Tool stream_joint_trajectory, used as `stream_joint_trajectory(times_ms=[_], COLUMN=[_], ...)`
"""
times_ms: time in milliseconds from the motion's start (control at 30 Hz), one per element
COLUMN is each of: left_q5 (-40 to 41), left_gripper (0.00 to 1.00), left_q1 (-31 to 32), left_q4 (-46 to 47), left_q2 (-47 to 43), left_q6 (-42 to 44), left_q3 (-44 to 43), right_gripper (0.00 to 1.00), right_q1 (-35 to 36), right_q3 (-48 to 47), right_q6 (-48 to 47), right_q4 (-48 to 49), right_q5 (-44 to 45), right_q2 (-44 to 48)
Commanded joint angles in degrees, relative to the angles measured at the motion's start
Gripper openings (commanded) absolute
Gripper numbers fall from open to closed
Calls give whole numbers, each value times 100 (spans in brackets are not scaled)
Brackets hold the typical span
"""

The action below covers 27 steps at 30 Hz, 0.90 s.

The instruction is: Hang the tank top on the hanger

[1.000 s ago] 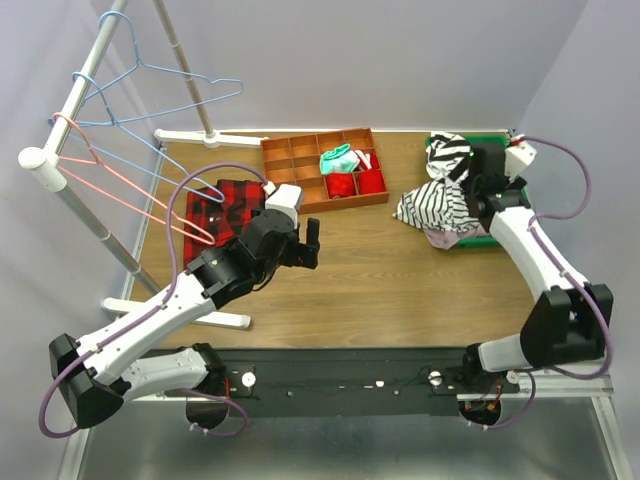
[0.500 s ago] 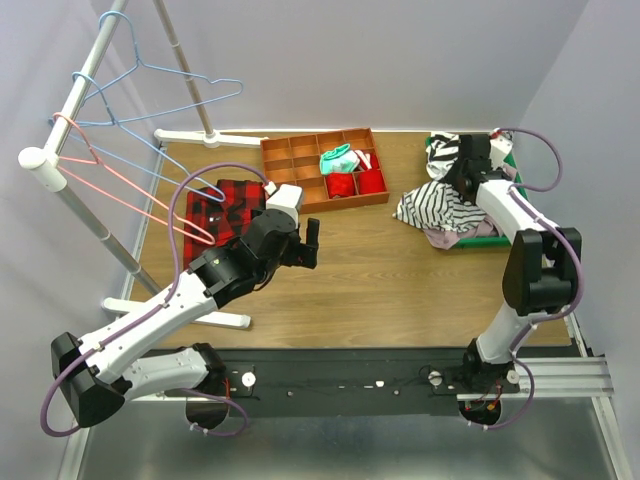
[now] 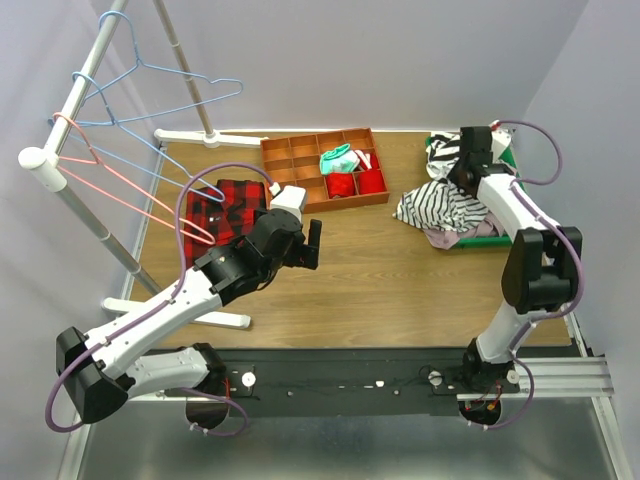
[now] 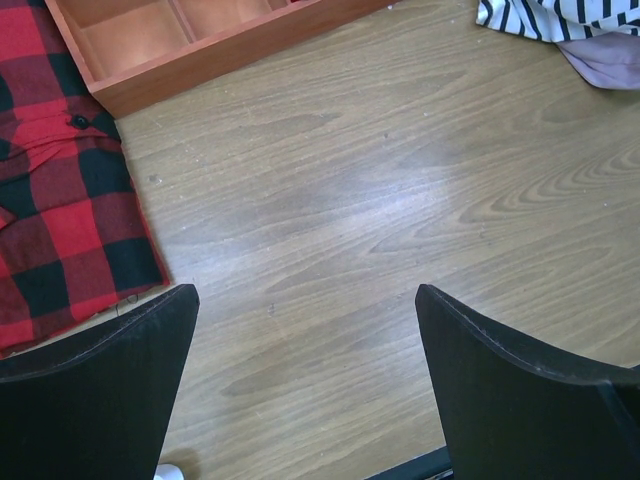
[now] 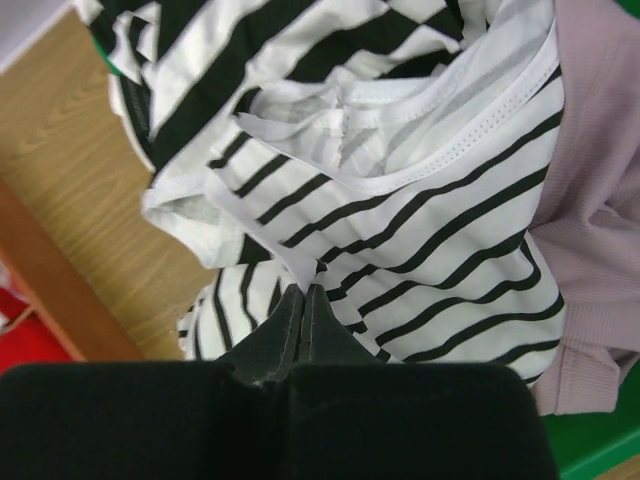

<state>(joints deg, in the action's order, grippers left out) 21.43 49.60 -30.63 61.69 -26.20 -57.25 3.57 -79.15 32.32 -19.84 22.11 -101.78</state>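
The tank top (image 3: 437, 207), white with thin black stripes, lies crumpled at the table's right, half out of a green bin. My right gripper (image 3: 459, 181) reaches down onto its upper edge. In the right wrist view the gripper (image 5: 303, 290) is shut, with a white hem fold of the tank top (image 5: 450, 230) pinched at its tips. Two light-blue hangers hang on the rack at the far left. My left gripper (image 3: 312, 241) hovers open over bare wood mid-table; the left wrist view shows the gripper (image 4: 305, 295) with nothing between its fingers.
A red-black plaid shirt (image 3: 224, 206) lies left of my left gripper. A brown divided tray (image 3: 300, 165) sits at the back. A pink-red hanger hangs on the rack (image 3: 75, 95). A broad-striped garment (image 3: 448, 151) and a lilac cloth (image 5: 600, 200) share the green bin (image 3: 482, 241).
My right arm swung in over the pile and its gripper went from open to shut on the tank top's hem. The left arm barely moved.
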Motion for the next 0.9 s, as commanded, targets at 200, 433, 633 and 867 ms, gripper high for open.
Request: stream_joint_trajectory(times_ms=[200, 433, 633, 867], left_q5=[238, 318, 441, 757], left_gripper=[99, 99, 99, 99], left_q1=[-30, -39, -74, -144], left_q4=[-118, -101, -118, -206], left_q2=[-271, -403, -474, -649], left_q6=[-166, -290, -351, -474], left_q3=[-339, -550, -655, -761], right_gripper=[1, 1, 1, 1], right_q1=[12, 529, 1725, 1857], right_q3=[-1504, -1972, -2192, -1614], right_q6=[-182, 46, 91, 389], right_q4=[-855, -1013, -952, -628], right_q5=[-1795, -3782, -4187, -4803], right_q2=[1687, 2258, 2610, 3031])
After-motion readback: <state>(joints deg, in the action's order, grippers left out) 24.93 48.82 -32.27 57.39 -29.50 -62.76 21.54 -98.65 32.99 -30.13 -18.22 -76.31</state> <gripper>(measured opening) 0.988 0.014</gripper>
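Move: The shut right fingers already pinch the striped tank top just over the clothes pile. From them the front blue hanger's middle is about 67 cm to the left, 5 cm back and 30 cm higher. The green basket's middle is some 4 cm ahead, 7 cm right and 9 cm below; the wooden organizer lies roughly 38 cm left, 9 cm ahead and 9 cm below. From the left hand that hanger is about 18 cm ahead, 25 cm left and 23 cm up. Up first and fast, the right hand pulls the pinched tank top off the pile, then sweeps left and back towards the hangers, about 30 cm up, 23 cm left and 15 cm back in all. The wrist swings some 50 degrees counter-clockwise and tips the fingers up towards level, grip kept shut. The empty left hand rises about 6 cm, staying wide open. ##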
